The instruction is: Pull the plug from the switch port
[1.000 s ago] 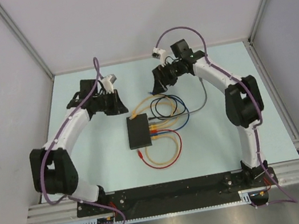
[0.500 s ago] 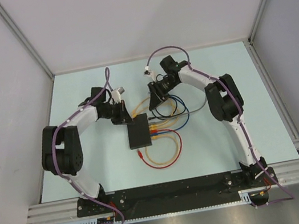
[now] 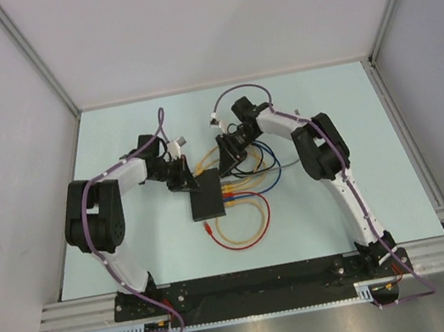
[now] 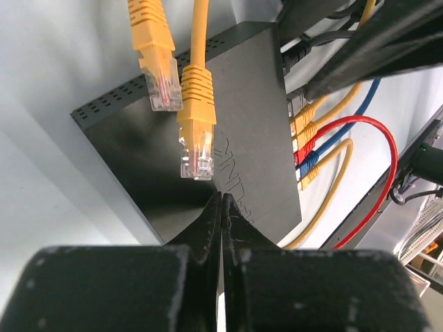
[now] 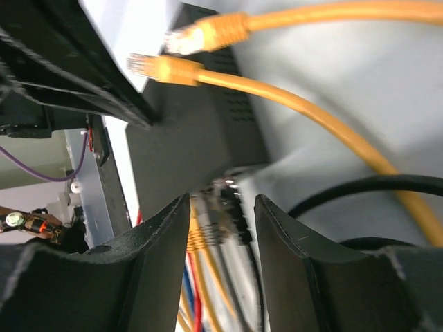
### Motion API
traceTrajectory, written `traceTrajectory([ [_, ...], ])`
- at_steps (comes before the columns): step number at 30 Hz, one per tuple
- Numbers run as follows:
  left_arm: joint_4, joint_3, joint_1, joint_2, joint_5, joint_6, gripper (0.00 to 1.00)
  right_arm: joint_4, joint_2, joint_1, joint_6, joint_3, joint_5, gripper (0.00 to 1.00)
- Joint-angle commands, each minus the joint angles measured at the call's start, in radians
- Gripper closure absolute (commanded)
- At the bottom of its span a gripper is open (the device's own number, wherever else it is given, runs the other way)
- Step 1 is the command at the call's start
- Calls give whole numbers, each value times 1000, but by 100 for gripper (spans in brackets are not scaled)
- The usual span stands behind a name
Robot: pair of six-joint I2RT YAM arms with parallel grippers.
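Observation:
The switch (image 3: 206, 200) is a flat black box lying mid-table, also seen in the left wrist view (image 4: 256, 117) and the right wrist view (image 5: 183, 149). A row of plugs (image 4: 304, 138) in yellow, red and blue sits in its ports on the right edge (image 3: 226, 189). My left gripper (image 4: 221, 197) is shut with nothing in it, its tips at the switch's top near the far left corner (image 3: 186, 182). My right gripper (image 5: 221, 207) is open and straddles the far end of the row, with a yellow plug and a dark plug (image 5: 232, 207) between its fingers.
Two loose yellow plugs (image 4: 196, 142) lie across the switch's far end. Yellow and red cable loops (image 3: 246, 226) spread toward the near side. Blue and black loops (image 3: 257, 160) lie under the right arm. A grey cable (image 3: 301, 148) runs off to the right.
Both arms have swung in from the far side to the switch. My left gripper has stayed shut. My right gripper has narrowed from wide open and come down round the plugs.

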Motion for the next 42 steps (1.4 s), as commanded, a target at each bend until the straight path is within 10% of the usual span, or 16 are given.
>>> traceTrajectory([
  [1, -20, 5, 10, 39, -109, 26, 100, 9, 32, -19, 11, 39, 7, 53],
  [32, -5, -22, 25, 22, -135, 49, 100, 0, 111, 5, 15, 54, 17, 66],
  [42, -1, -24, 25, 14, -141, 55, 100, 0, 104, 11, 6, 56, 62, 87],
])
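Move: The black plug in the switch's farthest port is some 2 cm straight below my right hand point. From that hand the grey plug beside it is 2 cm nearer me, the red plug 6 cm back, both equally low; the loose orange plugs lie 7 cm left, 3 cm ahead. From my left fingertips, the switch's middle is about 2 cm back, 2 cm right and 1 cm down, the black plug 7 cm right, 2 cm ahead and 2 cm down. I sink my right hand about 2 cm onto the black plug, tipping it some 5 degrees and keeping it level with the far port, then shut the half-open fingers from either side until they pinch the plug. My left hand's closed fingertips keep bearing on the switch top, nearly still, to steady it. ##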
